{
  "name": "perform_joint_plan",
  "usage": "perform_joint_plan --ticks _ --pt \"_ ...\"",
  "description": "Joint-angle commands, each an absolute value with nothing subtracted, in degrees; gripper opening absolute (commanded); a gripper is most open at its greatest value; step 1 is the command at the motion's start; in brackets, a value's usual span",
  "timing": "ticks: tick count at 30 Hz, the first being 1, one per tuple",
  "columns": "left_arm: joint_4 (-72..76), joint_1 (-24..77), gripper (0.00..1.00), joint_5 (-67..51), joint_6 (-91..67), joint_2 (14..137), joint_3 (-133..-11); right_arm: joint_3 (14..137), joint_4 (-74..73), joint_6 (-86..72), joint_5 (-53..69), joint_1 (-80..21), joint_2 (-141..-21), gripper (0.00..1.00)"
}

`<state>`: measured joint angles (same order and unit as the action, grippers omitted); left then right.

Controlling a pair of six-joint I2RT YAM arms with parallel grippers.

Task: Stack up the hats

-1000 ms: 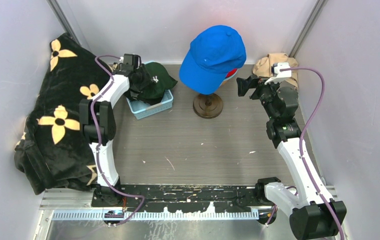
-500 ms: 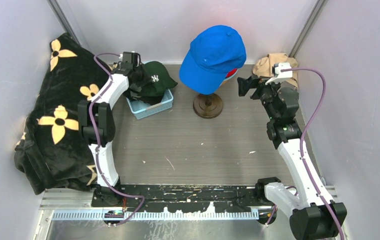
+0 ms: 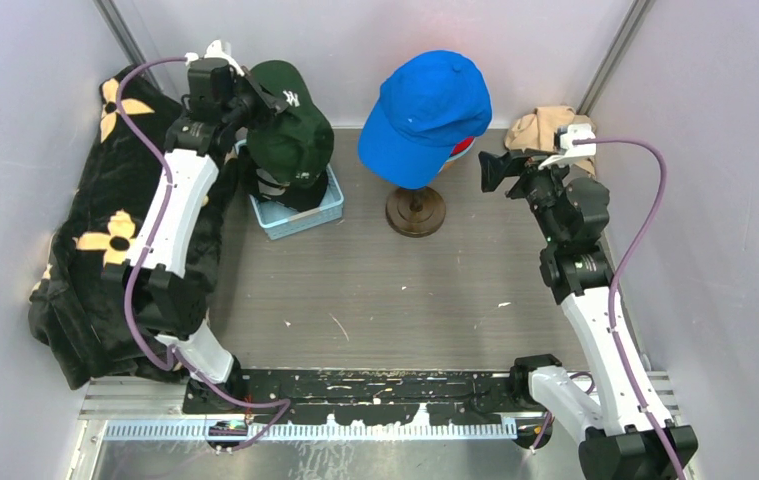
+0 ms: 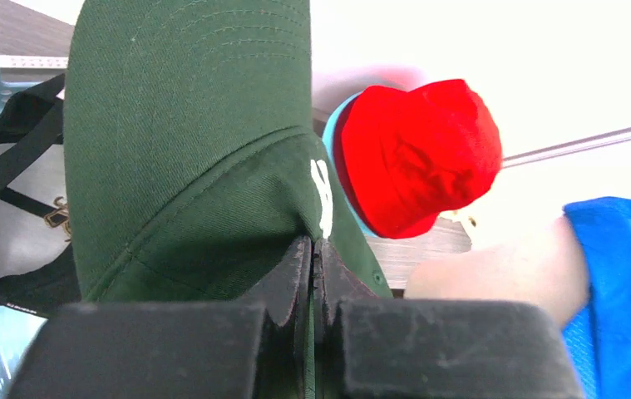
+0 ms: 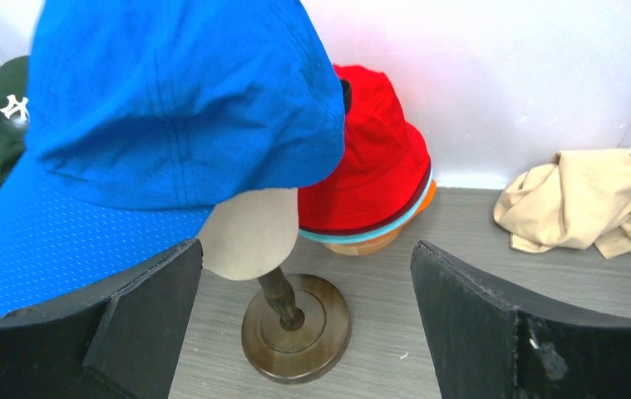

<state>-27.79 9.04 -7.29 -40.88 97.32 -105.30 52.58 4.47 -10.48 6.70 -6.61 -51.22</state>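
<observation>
My left gripper (image 3: 247,98) (image 4: 313,245) is shut on the crown front of the dark green "NY" cap (image 3: 293,128) (image 4: 187,141). The cap hangs in the air above the light-blue basket (image 3: 307,214). A black cap with gold lettering (image 4: 12,174) lies in that basket. The blue cap (image 3: 425,108) (image 5: 170,116) sits on the cream head form (image 5: 249,237). Behind it stands a stack with the red bucket hat (image 4: 420,154) (image 5: 374,166) on top and a teal rim (image 5: 382,234) under it. My right gripper (image 3: 491,170) (image 5: 303,258) is open, facing the head form's wooden stand (image 5: 295,324).
A beige rag (image 3: 547,125) (image 5: 582,199) lies in the back right corner. A black blanket with gold flowers (image 3: 105,240) covers the left side, beside my left arm. The side and back walls stand close around the table.
My left gripper shut on the green cap in the basket, then lifted it up and toward the back wall. The right gripper stayed open and shifted slightly.
</observation>
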Motion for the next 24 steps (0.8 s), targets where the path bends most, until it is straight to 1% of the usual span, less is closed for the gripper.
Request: perform_joint_plan --ticks 1,5,15,24 --pt "-27.57 9.65 0.0 -7.16 -42.75 92.44 -107.19 57.59 4.53 -10.71 7.34 -6.42 -48.25 1.0" --pt "-27.98 10.0 0.0 -7.17 -44.05 89.65 -108.66 59.66 3.17 -11.73 8.63 -6.5 -47.01 1.0" --pt "-31.25 11.7 0.0 -11.64 -45.93 84.76 -115.18 66.49 0.06 -14.5 15.43 -6.46 -46.85 0.97" --pt "-39.74 12.48 0.0 -17.73 -45.21 83.95 -126.76 74.46 -0.26 -18.52 23.92 -6.62 -51.4 0.97"
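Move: The green cap is already pinched in the left fingers, well above the basket. The blue cap on its stand lies about 27 cm to this hand's right, 4 cm back and 3 cm higher; the red hat is some 28 cm right, 5 cm ahead and 20 cm down. The basket sits directly below, 32 cm down. From the open right gripper, the green cap is about 39 cm left, 12 cm ahead, 6 cm down; the blue cap is 15 cm left, 11 cm ahead, 3 cm up. Keep the green cap pinched and lift the left gripper about 17 cm, drawing it back some 11 cm and tipping the fingers upward with a slight clockwise turn. Meanwhile raise the wide-open right gripper about 12 cm, easing back and a little left, and swing its fingers counter-clockwise towards the green cap, touching nothing. ##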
